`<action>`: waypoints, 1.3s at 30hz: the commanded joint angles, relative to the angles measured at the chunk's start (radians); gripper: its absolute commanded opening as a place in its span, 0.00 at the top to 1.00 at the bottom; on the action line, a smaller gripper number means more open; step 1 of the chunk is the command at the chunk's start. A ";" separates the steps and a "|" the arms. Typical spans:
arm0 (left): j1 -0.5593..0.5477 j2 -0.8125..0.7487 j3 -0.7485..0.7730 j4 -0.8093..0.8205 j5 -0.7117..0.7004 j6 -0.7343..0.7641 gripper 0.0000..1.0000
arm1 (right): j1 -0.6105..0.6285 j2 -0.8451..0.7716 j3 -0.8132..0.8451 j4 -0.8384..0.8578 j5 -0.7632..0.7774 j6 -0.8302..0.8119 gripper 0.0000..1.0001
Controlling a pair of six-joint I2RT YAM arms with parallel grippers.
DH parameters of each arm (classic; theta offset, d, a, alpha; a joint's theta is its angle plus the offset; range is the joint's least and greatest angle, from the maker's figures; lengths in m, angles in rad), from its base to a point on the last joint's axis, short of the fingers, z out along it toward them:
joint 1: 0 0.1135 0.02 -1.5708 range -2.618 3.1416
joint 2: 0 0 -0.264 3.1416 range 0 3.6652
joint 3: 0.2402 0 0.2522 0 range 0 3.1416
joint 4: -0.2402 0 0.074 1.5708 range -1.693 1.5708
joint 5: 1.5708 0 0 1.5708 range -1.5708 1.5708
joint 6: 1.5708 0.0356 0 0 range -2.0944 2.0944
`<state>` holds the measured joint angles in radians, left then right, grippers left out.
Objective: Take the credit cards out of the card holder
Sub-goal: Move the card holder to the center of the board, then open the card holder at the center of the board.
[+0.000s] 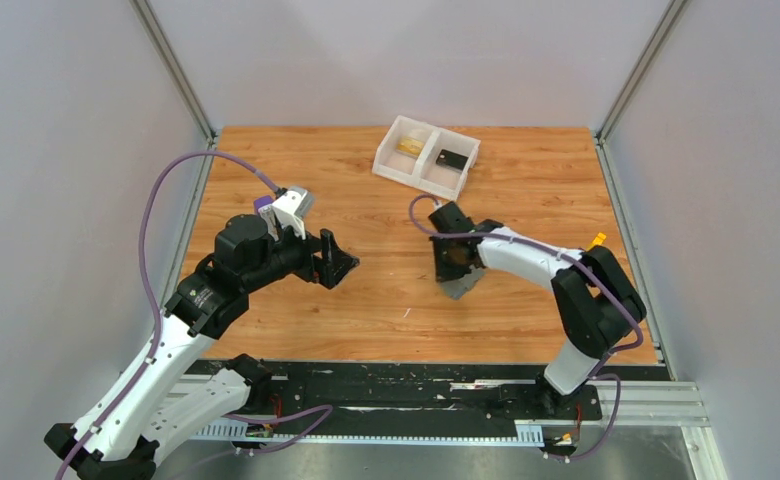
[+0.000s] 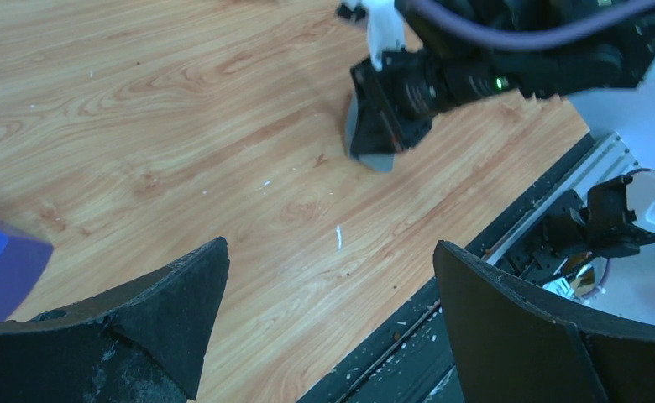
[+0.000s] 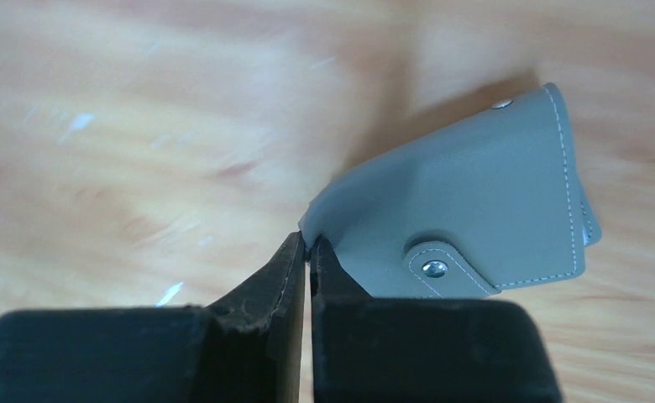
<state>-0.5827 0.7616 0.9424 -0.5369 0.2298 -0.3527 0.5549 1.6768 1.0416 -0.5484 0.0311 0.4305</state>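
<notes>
The grey card holder (image 1: 459, 288) sits at the table's middle right, one edge raised off the wood. My right gripper (image 1: 454, 268) is shut on a corner of it. In the right wrist view the fingertips (image 3: 307, 245) pinch the grey flap (image 3: 467, 210), and its snap tab shows. No card is visible inside it. A gold-yellow credit card (image 1: 410, 146) lies in the left compartment of the white tray (image 1: 390, 165). My left gripper (image 1: 338, 262) hovers open and empty left of the holder; the left wrist view (image 2: 331, 260) shows bare wood between its fingers.
A small black piece (image 1: 452, 159) lies in the tray's right compartment at the table's far edge. A black rail (image 1: 416, 385) runs along the near edge. Grey walls close the table on both sides and at the back.
</notes>
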 commanded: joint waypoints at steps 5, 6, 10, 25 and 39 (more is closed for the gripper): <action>-0.002 0.007 0.002 -0.002 -0.102 -0.013 0.00 | 0.398 -0.036 -0.006 -0.037 -0.039 0.215 0.98; -0.001 0.011 0.003 -0.010 -0.108 -0.018 0.00 | 0.426 -0.040 -0.005 -0.043 -0.034 0.227 0.95; -0.001 0.047 0.029 -0.064 -0.098 -0.035 0.01 | 0.490 -0.082 -0.008 -0.088 0.038 0.297 0.76; -0.001 0.122 0.023 -0.101 -0.097 -0.085 0.00 | 0.502 -0.125 0.018 -0.273 0.259 0.875 0.58; -0.001 0.132 -0.049 -0.070 -0.034 -0.115 0.01 | 0.501 0.043 0.064 -0.331 0.376 0.945 0.61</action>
<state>-0.5831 0.9081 0.9100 -0.6464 0.1707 -0.4446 1.0554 1.6848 1.0760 -0.8524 0.3363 1.3338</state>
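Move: Pinched by its left edge in the right fingers, the card holder has its middle about 4 cm to the right of that hand and level with it, close to the board. Its setting-down place is some 12 cm back and 8 cm left. A white fleck shows about 8 cm back and 9 cm left, and the white tray sits some 35 cm ahead and 3 cm left. From the left hand, the holder is roughly 9 cm ahead, 22 cm right and 25 cm below. Sweeping the pinched card holder fast and level, about 14 cm back and 11 cm left, the right hand turns counter-clockwise, then opens and lets go. It rises about 4 cm, swings some 40 degrees clockwise and sinks again, easing right and slightly forward, until its parted fingertips are over the holder by the snap. The wide-open left hand sinks some 7 cm, tipping down. ##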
